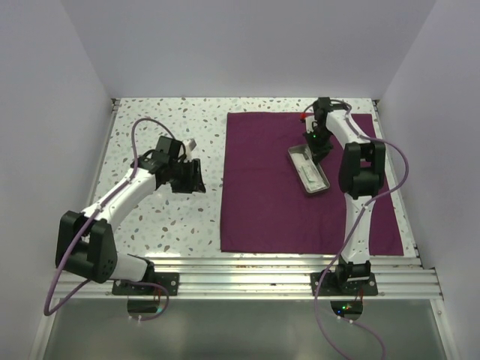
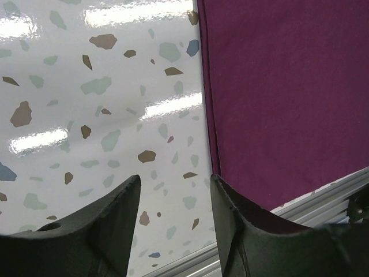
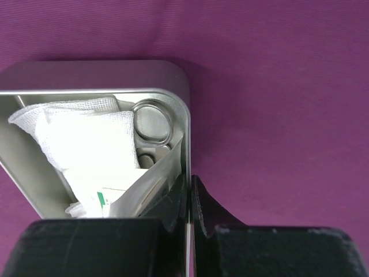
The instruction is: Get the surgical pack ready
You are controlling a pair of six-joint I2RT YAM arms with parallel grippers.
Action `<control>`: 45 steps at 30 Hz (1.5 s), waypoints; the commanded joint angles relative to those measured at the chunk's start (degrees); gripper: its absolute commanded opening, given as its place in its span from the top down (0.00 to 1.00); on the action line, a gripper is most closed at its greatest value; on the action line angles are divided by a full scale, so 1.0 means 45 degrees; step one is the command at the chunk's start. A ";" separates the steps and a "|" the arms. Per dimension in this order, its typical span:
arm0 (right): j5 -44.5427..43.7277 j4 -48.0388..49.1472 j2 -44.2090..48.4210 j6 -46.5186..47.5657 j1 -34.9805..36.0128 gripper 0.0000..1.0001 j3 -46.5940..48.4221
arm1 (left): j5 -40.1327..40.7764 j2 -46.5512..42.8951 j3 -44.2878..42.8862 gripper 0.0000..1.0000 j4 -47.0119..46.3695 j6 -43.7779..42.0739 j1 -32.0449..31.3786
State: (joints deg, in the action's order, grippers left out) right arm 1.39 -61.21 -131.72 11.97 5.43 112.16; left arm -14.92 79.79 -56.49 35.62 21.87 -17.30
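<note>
The dark magenta cloth (image 1: 270, 195) lies flat on the right half of the speckled table. A shiny steel tray (image 1: 309, 170) rests near its middle. In the right wrist view the tray (image 3: 115, 72) holds white gauze (image 3: 81, 138), the metal finger rings of an instrument (image 3: 153, 121) and a sealed packet. My right gripper (image 3: 190, 182) is shut on the tray's right wall, one finger inside and one outside. My left gripper (image 1: 196, 178) hovers open over bare table just left of the cloth's edge (image 2: 288, 98), with nothing between its fingers (image 2: 130, 190).
An aluminium rail (image 1: 247, 274) runs along the table's near edge, also seen in the left wrist view past the cloth's corner (image 2: 311, 199). White walls enclose the table on the left, right and back. Speckled tabletop (image 1: 150, 217) lies left of the cloth.
</note>
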 commanded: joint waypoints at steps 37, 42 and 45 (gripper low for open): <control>-0.3061 0.0572 -0.0396 -0.5003 0.4866 0.01 0.4082 | 0.0190 0.0688 -0.1275 0.46 -0.0240 0.0258 -0.0101; -0.3884 0.1200 -0.0571 -0.5043 0.5238 0.01 0.3631 | 0.0717 0.0103 -0.1158 0.44 0.0073 0.0219 -0.0101; -0.4135 0.1181 -0.1214 -0.4438 0.5530 0.02 0.3825 | 0.0795 -0.0035 -0.1002 0.44 0.0035 0.0277 -0.0101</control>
State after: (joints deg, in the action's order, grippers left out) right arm -14.13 -57.06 -136.27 -8.84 28.45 127.85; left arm -13.13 81.89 -60.01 35.07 23.00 -17.65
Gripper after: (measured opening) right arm 0.984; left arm 0.553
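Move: The right hand still pinches the tray's right-hand rim near its far end; the tray's middle lies about 5 cm back and 2 cm left of that hand, and its white gauze about 3 cm left and 1 cm ahead. The cloth's far left corner is roughly 16 cm ahead and 27 cm left. From the left hand, the tray is some 11 cm ahead, 34 cm right and 10 cm below. Easing down about a centimetre while opening, the right hand lets go of the tray rim, climbs to some 13 cm above its start and swings about 18 cm left across the tray's far end. Then it sinks some 8 cm over bare cloth, a little farther out, fingers wide open and tipped forward about 20 degrees. The empty left hand dips some 3 cm down and right, then comes back up. ##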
